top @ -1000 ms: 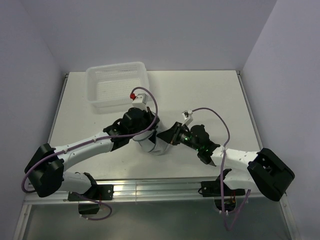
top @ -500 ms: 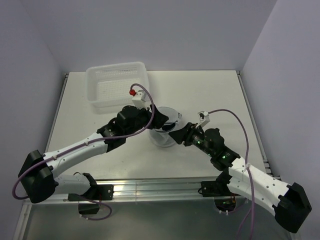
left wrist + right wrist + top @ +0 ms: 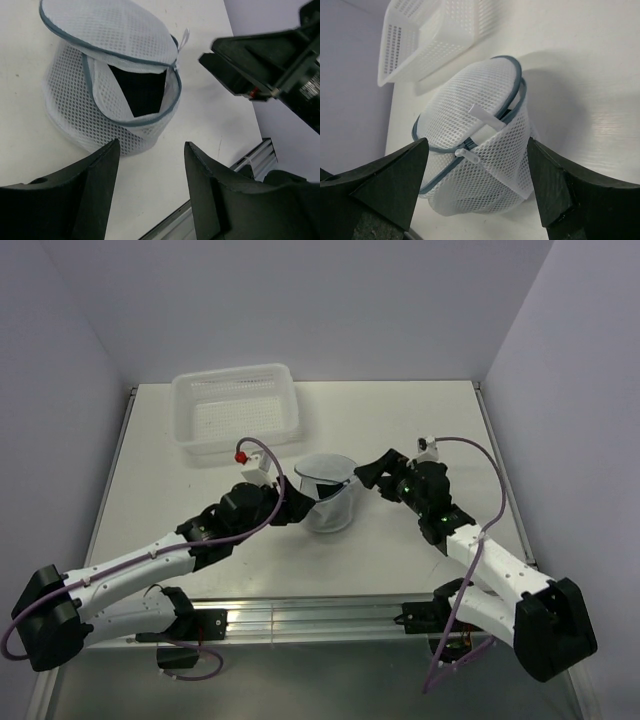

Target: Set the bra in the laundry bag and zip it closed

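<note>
The laundry bag (image 3: 328,502) stands upright in the middle of the table, a white mesh pouch with a dark zipper rim. Its lid gapes on one side, and the black bra (image 3: 142,92) shows through that gap, inside the bag (image 3: 95,85). My left gripper (image 3: 291,506) is open just left of the bag, nothing between its fingers (image 3: 151,145). My right gripper (image 3: 371,475) is open just right of the bag, also holding nothing. In the right wrist view the bag (image 3: 485,170) sits beyond the spread jaws (image 3: 476,142), with its white zipper pull (image 3: 468,155) facing me.
A white perforated plastic basket (image 3: 238,412) stands at the back left of the table, also seen in the right wrist view (image 3: 417,37). The metal rail (image 3: 320,615) runs along the table's near edge. The right gripper (image 3: 260,62) shows in the left wrist view.
Both grippers have opened and drawn back from the bag, the left one toward the table's near edge and the right one to the right. The bag now stands free between them, a little further right.
</note>
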Robot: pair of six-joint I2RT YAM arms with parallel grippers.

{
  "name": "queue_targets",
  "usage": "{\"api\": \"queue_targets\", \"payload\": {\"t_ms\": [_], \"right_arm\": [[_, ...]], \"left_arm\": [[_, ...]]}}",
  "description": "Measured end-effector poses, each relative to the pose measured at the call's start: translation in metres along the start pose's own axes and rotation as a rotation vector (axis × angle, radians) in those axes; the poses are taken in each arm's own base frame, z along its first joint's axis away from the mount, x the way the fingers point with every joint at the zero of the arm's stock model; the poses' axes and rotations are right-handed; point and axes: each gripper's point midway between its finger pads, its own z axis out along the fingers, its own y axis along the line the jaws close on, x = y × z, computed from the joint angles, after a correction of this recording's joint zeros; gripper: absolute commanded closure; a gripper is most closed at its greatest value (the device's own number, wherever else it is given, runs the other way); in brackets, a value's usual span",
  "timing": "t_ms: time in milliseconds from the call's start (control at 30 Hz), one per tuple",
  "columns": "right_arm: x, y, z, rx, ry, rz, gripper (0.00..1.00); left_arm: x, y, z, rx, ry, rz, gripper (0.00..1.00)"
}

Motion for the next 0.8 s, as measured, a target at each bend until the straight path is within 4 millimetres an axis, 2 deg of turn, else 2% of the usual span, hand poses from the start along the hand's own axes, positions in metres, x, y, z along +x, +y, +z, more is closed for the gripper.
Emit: {"api": "queue_targets", "payload": {"t_ms": [67, 100, 200, 333, 400, 433, 500, 533, 567, 600, 633, 733, 800], "right_arm": [[0.007, 0.0, 0.01, -0.011, 0.032, 0.035, 0.13], [0.012, -0.002, 0.014, -0.009, 0.052, 0.053, 0.13], [0.025, -0.01, 0.024, 0.009, 0.097, 0.09, 0.13], [0.033, -0.013, 0.032, 0.016, 0.123, 0.127, 0.15], [0.033, -0.01, 0.035, 0.003, 0.129, 0.139, 0.2], [0.032, -0.008, 0.037, -0.003, 0.129, 0.143, 0.26], [0.03, -0.004, 0.041, -0.017, 0.128, 0.149, 0.3], [0.029, -0.003, 0.043, -0.025, 0.126, 0.153, 0.45], [0.029, -0.001, 0.044, -0.034, 0.125, 0.153, 0.53], [0.029, 0.0, 0.044, -0.041, 0.125, 0.158, 0.57], [0.028, 0.002, 0.045, -0.048, 0.123, 0.166, 0.69], [0.027, 0.008, 0.043, -0.075, 0.111, 0.168, 0.87], [0.03, 0.009, 0.039, -0.086, 0.11, 0.164, 0.94]], "left_arm": [[0.006, -0.003, -0.002, 0.005, 0.003, -0.012, 0.46], [0.009, -0.008, -0.003, 0.016, 0.005, -0.014, 0.54], [0.016, -0.022, -0.005, 0.043, 0.01, -0.008, 0.61], [0.027, -0.041, -0.003, 0.068, 0.024, 0.002, 0.65], [0.033, -0.048, 0.0, 0.077, 0.031, -0.006, 0.66], [0.038, -0.05, 0.002, 0.077, 0.038, -0.008, 0.66], [0.047, -0.053, 0.005, 0.073, 0.052, -0.012, 0.66], [0.051, -0.054, 0.008, 0.071, 0.061, -0.011, 0.66], [0.054, -0.057, 0.01, 0.07, 0.066, -0.011, 0.66], [0.057, -0.059, 0.013, 0.068, 0.072, -0.011, 0.65], [0.06, -0.061, 0.016, 0.068, 0.076, -0.014, 0.65], [0.063, -0.066, 0.024, 0.072, 0.068, -0.036, 0.66], [0.066, -0.066, 0.028, 0.07, 0.065, -0.058, 0.65]]}}
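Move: The white tab at the end of the laundry bag's zip is about 3 cm ahead of my right hand, 4 cm left and 3 cm down; the zip pull sits beside it, some 2 cm nearer the base. The black bra shows in the open mouth, about 8 cm left and 1 cm back, 6 cm down. From my left hand the zip pull is about 6 cm ahead, 10 cm right and 3 cm down, the bag's middle 4 cm ahead, 5 cm right and 7 cm down. I bring my open right hand about 4 cm left and some 3 cm down, edging forward and rolling its left side up about 10 degrees, onto the white tab, then close my fingers to pinch it. Meanwhile my left hand sweeps about 9 cm right and 4 cm back, across in front of the bag's near side, its fingers narrowing to about half their opening but taking nothing. ##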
